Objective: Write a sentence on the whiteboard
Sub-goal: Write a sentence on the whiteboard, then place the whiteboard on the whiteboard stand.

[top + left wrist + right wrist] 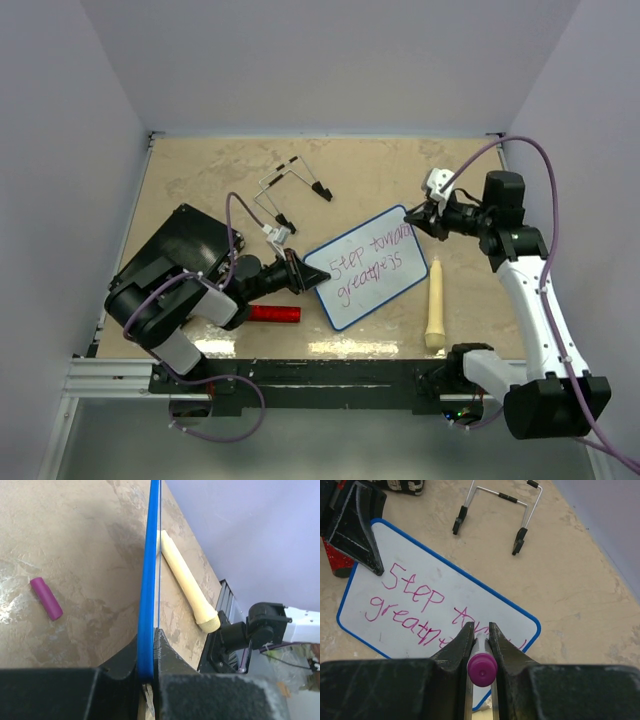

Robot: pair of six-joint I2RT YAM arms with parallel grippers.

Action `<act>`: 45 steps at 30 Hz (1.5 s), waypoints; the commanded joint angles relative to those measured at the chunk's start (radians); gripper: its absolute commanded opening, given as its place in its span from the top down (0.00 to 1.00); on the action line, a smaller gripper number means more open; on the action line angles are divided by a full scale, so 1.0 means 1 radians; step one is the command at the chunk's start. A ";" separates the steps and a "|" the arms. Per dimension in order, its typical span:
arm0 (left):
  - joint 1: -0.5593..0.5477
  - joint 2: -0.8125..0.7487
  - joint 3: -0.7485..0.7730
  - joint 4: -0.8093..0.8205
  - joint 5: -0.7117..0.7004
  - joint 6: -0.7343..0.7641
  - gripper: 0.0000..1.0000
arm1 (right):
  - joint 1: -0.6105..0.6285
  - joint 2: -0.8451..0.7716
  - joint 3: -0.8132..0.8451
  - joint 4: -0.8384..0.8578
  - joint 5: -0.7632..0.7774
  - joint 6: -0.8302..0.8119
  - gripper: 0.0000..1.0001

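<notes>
The whiteboard [372, 268] is held slanted above the table's middle, white with a blue rim [149, 575]. The sentence [368, 262] runs across it in two purple-pink lines, "Step toward" above "greatness" [400, 612]. My left gripper [308, 274] is shut on the board's left corner, its jaws pinching the rim [148, 642]. My right gripper [420, 214] is shut on a marker [482, 669] with a purple end. It hovers over the right end of the top line [481, 629]. The marker's tip is hidden behind the fingers.
A cream stick [435, 305] lies right of the board, also in the left wrist view [184, 582]. A purple cap [46, 598] rests on the table. A red object [272, 313], a black slab [168, 255] and a wire stand [290, 190] sit at the left and back.
</notes>
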 commanded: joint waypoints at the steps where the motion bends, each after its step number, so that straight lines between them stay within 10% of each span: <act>1: 0.003 -0.089 0.070 -0.065 0.069 0.148 1.00 | -0.042 -0.020 -0.024 -0.115 -0.230 -0.123 1.00; 24: 0.369 -0.267 0.590 -0.702 0.172 0.309 1.00 | -0.042 -0.081 0.027 -0.450 -0.355 -0.458 1.00; 45: 0.726 0.031 0.803 -0.736 0.416 0.432 1.00 | -0.041 -0.046 0.001 -0.429 -0.333 -0.446 1.00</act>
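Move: From the left hand, which already grips the whiteboard's left edge, the metal stand lies some 26 cm ahead, 8 cm left and 7 cm lower. The whiteboard's middle is about 11 cm right and 3 ahead, the red tube 16 left and 6 back, the black case 31 left and 7 ahead. From the right hand, holding the marker, the purple cap lies about 18 cm left, 1 back and 25 below. Forward and to the left, with a rise of about 15 cm that ends in a 4 cm dip, the left hand carries the whiteboard by its left edge towards the stand, roughly 30 cm across the table, turning some 20 degrees counter-clockwise. The right hand draws back about 8 cm, swings as much counter-clockwise, then waits, marker still pinched. ##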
